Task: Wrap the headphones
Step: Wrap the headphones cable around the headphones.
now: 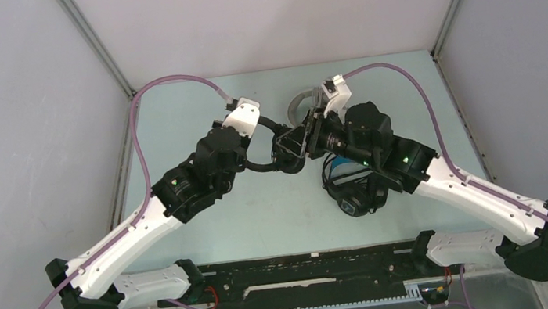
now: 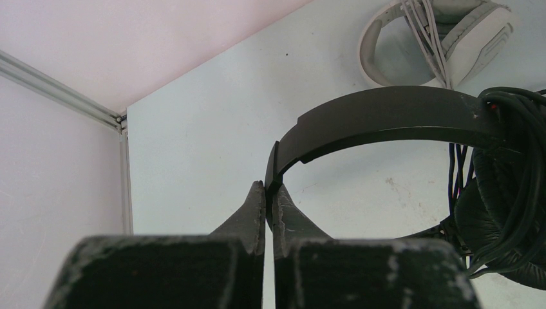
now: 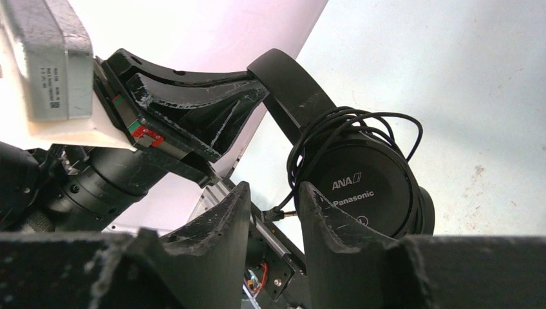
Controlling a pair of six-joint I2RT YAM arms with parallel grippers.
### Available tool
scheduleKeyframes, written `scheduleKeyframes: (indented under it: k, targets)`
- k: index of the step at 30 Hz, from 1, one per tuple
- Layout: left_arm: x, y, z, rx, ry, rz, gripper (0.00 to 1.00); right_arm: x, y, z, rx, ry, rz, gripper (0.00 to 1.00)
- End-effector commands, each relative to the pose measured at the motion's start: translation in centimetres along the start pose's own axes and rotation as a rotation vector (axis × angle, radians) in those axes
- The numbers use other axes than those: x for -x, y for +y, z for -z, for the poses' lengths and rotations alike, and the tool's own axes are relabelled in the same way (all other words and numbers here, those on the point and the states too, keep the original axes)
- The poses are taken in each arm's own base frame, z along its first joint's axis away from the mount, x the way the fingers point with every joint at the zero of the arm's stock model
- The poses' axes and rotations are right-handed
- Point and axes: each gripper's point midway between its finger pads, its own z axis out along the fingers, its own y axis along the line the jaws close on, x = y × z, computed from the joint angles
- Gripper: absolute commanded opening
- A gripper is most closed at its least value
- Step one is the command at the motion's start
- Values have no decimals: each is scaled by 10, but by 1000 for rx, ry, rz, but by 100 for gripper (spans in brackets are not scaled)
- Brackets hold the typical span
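The slim black headphones [image 1: 287, 154] hang above the table between my two arms. My left gripper [image 2: 270, 193] is shut on the thin edge of their headband [image 2: 386, 116]. Black cable is wound in loops around the ear cup [image 3: 360, 187], which reads ANA and Panasonic. My right gripper [image 3: 273, 193] is open beside that cup. The cable's plug [image 3: 283, 212] shows in the gap between its fingers, touching neither. The left gripper's fingers [image 3: 193, 109] also show in the right wrist view, clamped on the headband [image 3: 290, 90].
The white-grey headphones [image 2: 463, 38] lie at the back of the table [image 1: 263, 219], just behind the grippers. The bulky black headphones with blue accents [image 1: 354, 188] lie under my right arm. Walls enclose the table on three sides.
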Motion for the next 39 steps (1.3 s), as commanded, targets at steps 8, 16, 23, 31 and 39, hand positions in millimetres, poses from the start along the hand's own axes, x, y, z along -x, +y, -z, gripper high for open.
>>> scheduleKeyframes:
  k: [8,16,23,31,39]
  targets:
    - [19,11,5,33,-58,85,0,20,1,-7,-36,-48,1,30]
    - [19,11,6,29,-53,86,0,17,2,-11,-29,-33,24,1]
    - [16,11,5,35,-40,84,0,12,15,-13,25,-19,64,0]
    - [12,9,2,38,1,72,0,0,29,-13,84,31,90,0]
    - [6,7,-4,12,58,88,0,-16,23,-18,72,91,112,0]
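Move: The black headphones' loose cable end, its plug dangling, already runs between the right hand's open fingertips, about 1 cm ahead of the hand point, centred sideways and 1 cm below. Their near earcup sits some 4 cm ahead, 1 cm right and 5 cm lower. Far below, by about 28 cm, lie the wrapped blue-banded headphones, 17 cm right and 1 cm back. From the left hand, pinching the headband, the cable end is roughly 11 cm right and 4 cm back, level. The loose cable end is what the right hand takes: it eases about 1.5 cm forward and 1 cm down, shuts its fingers from part-open and pinches the cable, then draws it some 2 cm left and nearly as far back, sinking a little. The left hand keeps its grip on the headband and late on lowers about 2.5 cm, fingers tipping down slightly. ##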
